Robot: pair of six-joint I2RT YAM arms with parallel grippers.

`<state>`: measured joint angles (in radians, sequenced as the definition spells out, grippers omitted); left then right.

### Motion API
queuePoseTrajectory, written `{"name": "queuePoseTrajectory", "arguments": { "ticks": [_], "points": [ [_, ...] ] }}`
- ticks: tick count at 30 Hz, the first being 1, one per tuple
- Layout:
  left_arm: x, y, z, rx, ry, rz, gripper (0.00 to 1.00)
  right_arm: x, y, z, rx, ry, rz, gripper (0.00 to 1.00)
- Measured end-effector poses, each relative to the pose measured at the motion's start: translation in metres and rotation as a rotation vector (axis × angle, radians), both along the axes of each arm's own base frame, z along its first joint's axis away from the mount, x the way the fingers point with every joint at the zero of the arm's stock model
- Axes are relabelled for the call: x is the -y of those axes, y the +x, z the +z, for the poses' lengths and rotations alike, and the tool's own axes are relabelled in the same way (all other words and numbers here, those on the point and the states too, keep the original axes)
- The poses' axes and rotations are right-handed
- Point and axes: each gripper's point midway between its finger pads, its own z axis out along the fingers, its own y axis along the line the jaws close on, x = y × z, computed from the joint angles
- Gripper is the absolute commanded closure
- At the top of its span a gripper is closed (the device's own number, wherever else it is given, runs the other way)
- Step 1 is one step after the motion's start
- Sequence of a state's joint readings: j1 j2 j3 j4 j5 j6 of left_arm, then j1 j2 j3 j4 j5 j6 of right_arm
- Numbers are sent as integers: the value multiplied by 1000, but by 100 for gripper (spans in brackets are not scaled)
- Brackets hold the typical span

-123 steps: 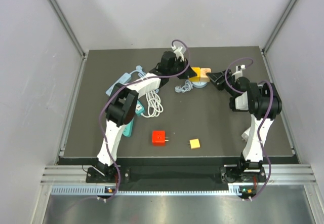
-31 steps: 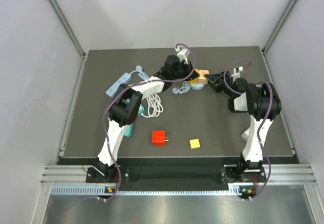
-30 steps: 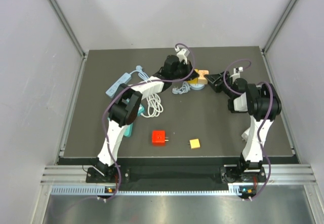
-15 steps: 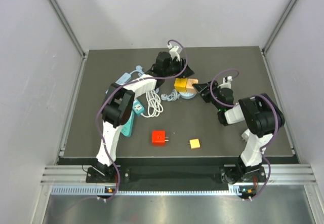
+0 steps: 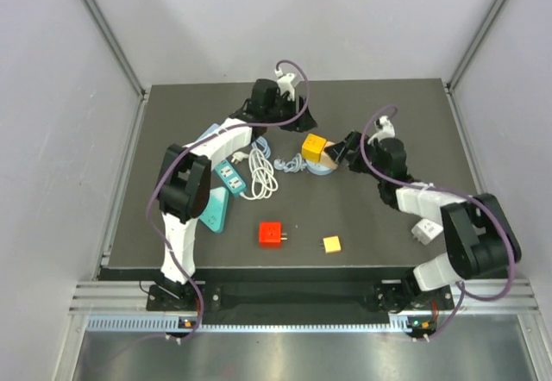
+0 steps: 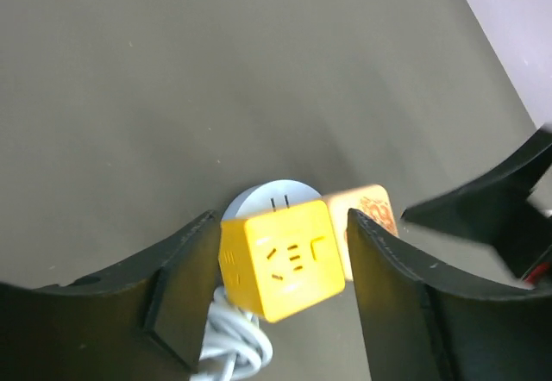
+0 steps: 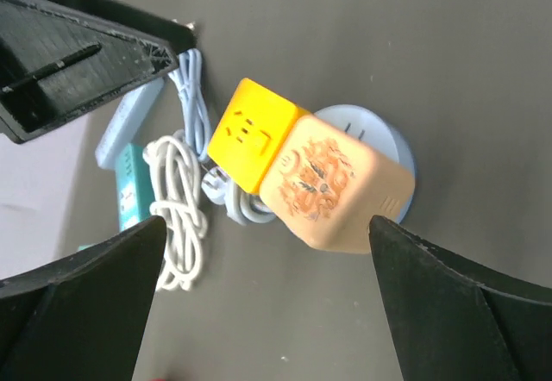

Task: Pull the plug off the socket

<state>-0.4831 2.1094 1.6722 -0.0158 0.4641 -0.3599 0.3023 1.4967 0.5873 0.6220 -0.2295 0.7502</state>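
A yellow cube socket [image 6: 280, 260] and a peach cube plug [image 7: 341, 191] sit face to face, joined, tilted over a round light-blue socket [image 7: 392, 153]. In the top view the yellow cube [image 5: 313, 148] lies mid-table, with the peach cube mostly hidden behind my right gripper [image 5: 345, 151]. My left gripper [image 6: 283, 226] is open, its jaws behind and above the yellow cube, clear of it. It reaches in from the back left [image 5: 297, 124]. My right gripper [image 7: 266, 226] is wide open, holds nothing, and sits just right of the peach cube.
A coiled white cable [image 5: 261, 170] and teal power strips [image 5: 226, 178] lie left of the cubes. Nearer the front sit a red cube [image 5: 271, 234] and a small yellow block [image 5: 332, 244]. A grey-blue cord [image 7: 226, 198] curls under the yellow cube.
Both grippers have let go and opened. The joined cubes have shifted left and toward the front. The left arm has drawn back to the left and the right arm has followed leftward.
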Motion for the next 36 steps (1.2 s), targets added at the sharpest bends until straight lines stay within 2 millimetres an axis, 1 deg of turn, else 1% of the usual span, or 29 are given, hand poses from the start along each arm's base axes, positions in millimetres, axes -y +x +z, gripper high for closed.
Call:
{"name": "queuePoseTrajectory", "arguments": {
  "ticks": [1, 3, 5, 7, 9, 10, 11, 12, 13, 19, 23, 25, 29, 33, 36],
  "points": [
    [-4, -2, 6, 17, 16, -2, 38, 1, 1, 10, 26, -50, 19, 0],
    [-9, -5, 19, 53, 31, -17, 44, 4, 7, 26, 70, -175, 63, 0],
    [-11, -7, 28, 77, 32, -39, 49, 8, 18, 45, 113, -322, 117, 0],
    [-12, -8, 29, 85, 31, -55, 51, 11, 24, 56, 128, -416, 156, 0],
    [-15, -9, 26, 71, 30, -63, 53, 16, 32, 69, 160, -519, 202, 0],
    [-15, -10, 25, 66, 27, -72, 57, 15, 32, 73, 177, -557, 242, 0],
    [-15, -10, 25, 63, 24, -77, 59, 15, 30, 73, 189, -597, 285, 0],
    [-15, -10, 24, 60, 21, -82, 61, 15, 28, 71, 199, -637, 330, 1],
    [-14, -11, 24, 59, 18, -90, 66, 15, 26, 67, 202, -670, 364, 0],
    [-6, -17, 7, 8, -15, -144, 83, 28, 14, 24, 140, -856, 554, 0],
    [4, -23, -1, -31, -64, -189, 99, 30, 4, -1, 105, -901, 662, 0],
    [7, -25, -3, -41, -81, -204, 100, 28, 2, -7, 107, -904, 699, 0],
    [11, -34, -12, -73, -99, -231, 100, 27, 3, -11, 128, -920, 730, 0],
    [15, -39, -24, -95, -90, -244, 100, 24, 9, -19, 161, -968, 755, 0],
    [17, -41, -33, -107, -76, -250, 100, 15, 16, -20, 203, -1001, 761, 0]
  ]
}}
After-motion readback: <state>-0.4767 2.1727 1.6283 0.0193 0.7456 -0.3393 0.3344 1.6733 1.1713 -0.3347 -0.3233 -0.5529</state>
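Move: From the left hand, the yellow plug lies about 5 cm back, 4 cm to the right and 7 cm below; the peach plug beside it is some 7 cm back and 8 cm right, and the coiled blue cord about 6 cm back, 3 cm left. The right hand has the peach plug about 3 cm ahead, 3 cm left and 4 cm below, the yellow one 5 cm ahead and 7 cm left, and the round socket beneath both, roughly 2 cm ahead, 5 cm left. The left fingers shut on nothing and come right up to the yellow plug beside its seam with the peach one, after lifting about 3 cm, then sinking some 6 cm while drawing back 4 cm. The wide-open right hand swings up 7 cm and comes down about 9 cm, rolling its left side down and turning counter-clockwise, some 55 and 45 degrees, to face the peach plug. ##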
